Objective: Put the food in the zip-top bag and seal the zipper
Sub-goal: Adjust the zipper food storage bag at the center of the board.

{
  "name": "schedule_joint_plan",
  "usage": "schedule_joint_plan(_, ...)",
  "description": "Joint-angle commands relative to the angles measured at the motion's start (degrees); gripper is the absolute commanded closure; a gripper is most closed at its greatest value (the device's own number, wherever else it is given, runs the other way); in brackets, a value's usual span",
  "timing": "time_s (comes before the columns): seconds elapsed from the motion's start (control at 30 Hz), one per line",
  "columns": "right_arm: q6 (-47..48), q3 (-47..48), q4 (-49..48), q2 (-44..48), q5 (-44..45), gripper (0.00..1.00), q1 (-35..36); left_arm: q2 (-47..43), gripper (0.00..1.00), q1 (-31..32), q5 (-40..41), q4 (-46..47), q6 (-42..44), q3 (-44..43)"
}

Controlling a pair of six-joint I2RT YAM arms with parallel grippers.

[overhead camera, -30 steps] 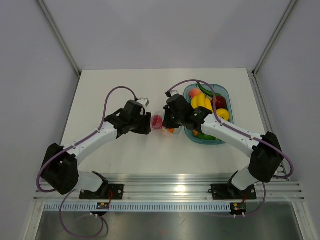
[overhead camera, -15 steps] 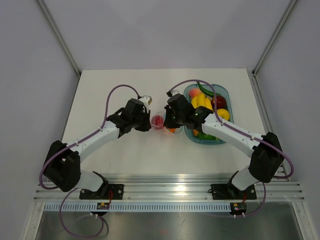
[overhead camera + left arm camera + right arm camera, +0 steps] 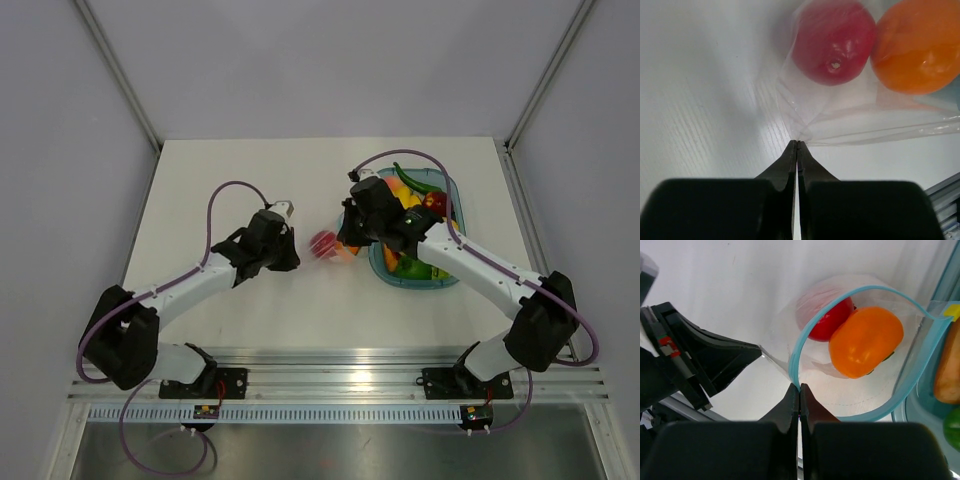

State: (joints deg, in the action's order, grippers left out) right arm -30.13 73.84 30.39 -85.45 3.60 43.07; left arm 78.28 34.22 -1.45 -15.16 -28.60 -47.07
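Observation:
The clear zip-top bag (image 3: 333, 246) hangs stretched between both grippers at mid-table. Inside it sit a red fruit (image 3: 832, 42) and an orange fruit (image 3: 917, 47), side by side. My left gripper (image 3: 797, 143) is shut on the bag's thin closed corner, below the red fruit. My right gripper (image 3: 799, 386) is shut on the light blue zipper (image 3: 794, 362), which curves round in a wide open loop. Through that mouth the orange fruit (image 3: 865, 342) and the red fruit (image 3: 827, 322) show. The left gripper (image 3: 758, 347) shows just beyond the bag.
A blue-tinted oval tray (image 3: 440, 283) stands to the right, under the right arm, with yellow bananas (image 3: 400, 190), a green chili (image 3: 420, 183) and other toy food. A yellow tab (image 3: 953, 311) sits at the zipper's end by the tray.
The left gripper has closed on the bag's corner. The right arm has moved away and to the right with the zipper edge, stretching the bag.

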Motion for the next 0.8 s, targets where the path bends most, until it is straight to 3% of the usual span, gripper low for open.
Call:
schedule_joint_plan(0.0,2.18,3.58,0.11,2.83,1.77,1.00,-1.67,-2.87,1.00,-0.73,1.98,1.45,-1.81,2.42)
schedule_joint_plan(0.2,5.87,4.82,-0.16,0.11,-6.39,1.00,-1.76,-4.01,0.96,-1.34,1.81,-1.79,-1.81,0.50)
schedule_joint_plan(0.27,7.10,4.64,-0.95,-0.50,-10.09,0.99,-1.76,-4.62,0.80,-2.13,1.81,-4.25,-1.99,-0.56)
schedule_joint_plan(0.33,7.98,4.47,-0.95,-0.94,-12.55,0.91,-1.50,-6.11,0.59,-3.63,0.33,-6.90,-2.07,-1.27)
schedule_joint_plan(0.37,8.59,4.47,-0.86,-1.21,-13.00,0.86,-1.15,-7.25,0.52,-4.24,0.05,-7.95,-2.16,-1.44)
schedule_joint_plan(0.4,8.86,4.55,-0.51,-1.38,-13.17,0.72,-0.88,-9.35,0.36,-5.38,0.05,-8.48,-2.34,-1.62)
schedule_joint_plan(0.53,8.95,4.38,0.54,-1.48,-10.90,0.56,-0.71,-12.01,0.34,-7.23,-0.22,-11.55,-1.20,-6.00)
schedule_joint_plan(0.77,7.90,3.68,4.15,2.12,-4.13,0.51,-0.88,-10.87,0.34,-7.06,-1.18,-14.29,0.30,-12.77)
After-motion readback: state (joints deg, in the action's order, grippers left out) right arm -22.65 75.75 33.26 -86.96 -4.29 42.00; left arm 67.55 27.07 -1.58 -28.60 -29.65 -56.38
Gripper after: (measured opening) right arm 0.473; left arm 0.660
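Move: The zip-top bag is still pinched by both hands: its middle lies about 8 cm to the right of the left hand, 3 cm ahead and slightly lower, and some 3 cm left of the right hand, level with it and roughly 12 cm below. Inside, the pomegranate sits about 6 cm right and 5 cm ahead of the left hand, the orange 12 cm right and 3 cm ahead. The food tray stands about 16 cm right and 6 cm ahead of the right hand. The bag's bottom corner comes free as the left fingers, after a small lift, open and slide about 5 cm to the left, then rise clear to end some 9 cm higher. Its blue zipper rim is let go by the right hand, whose fingers open about halfway while it stays almost in place over the mouth, easing back a centimetre and turning about 10 degrees counter-clockwise. ##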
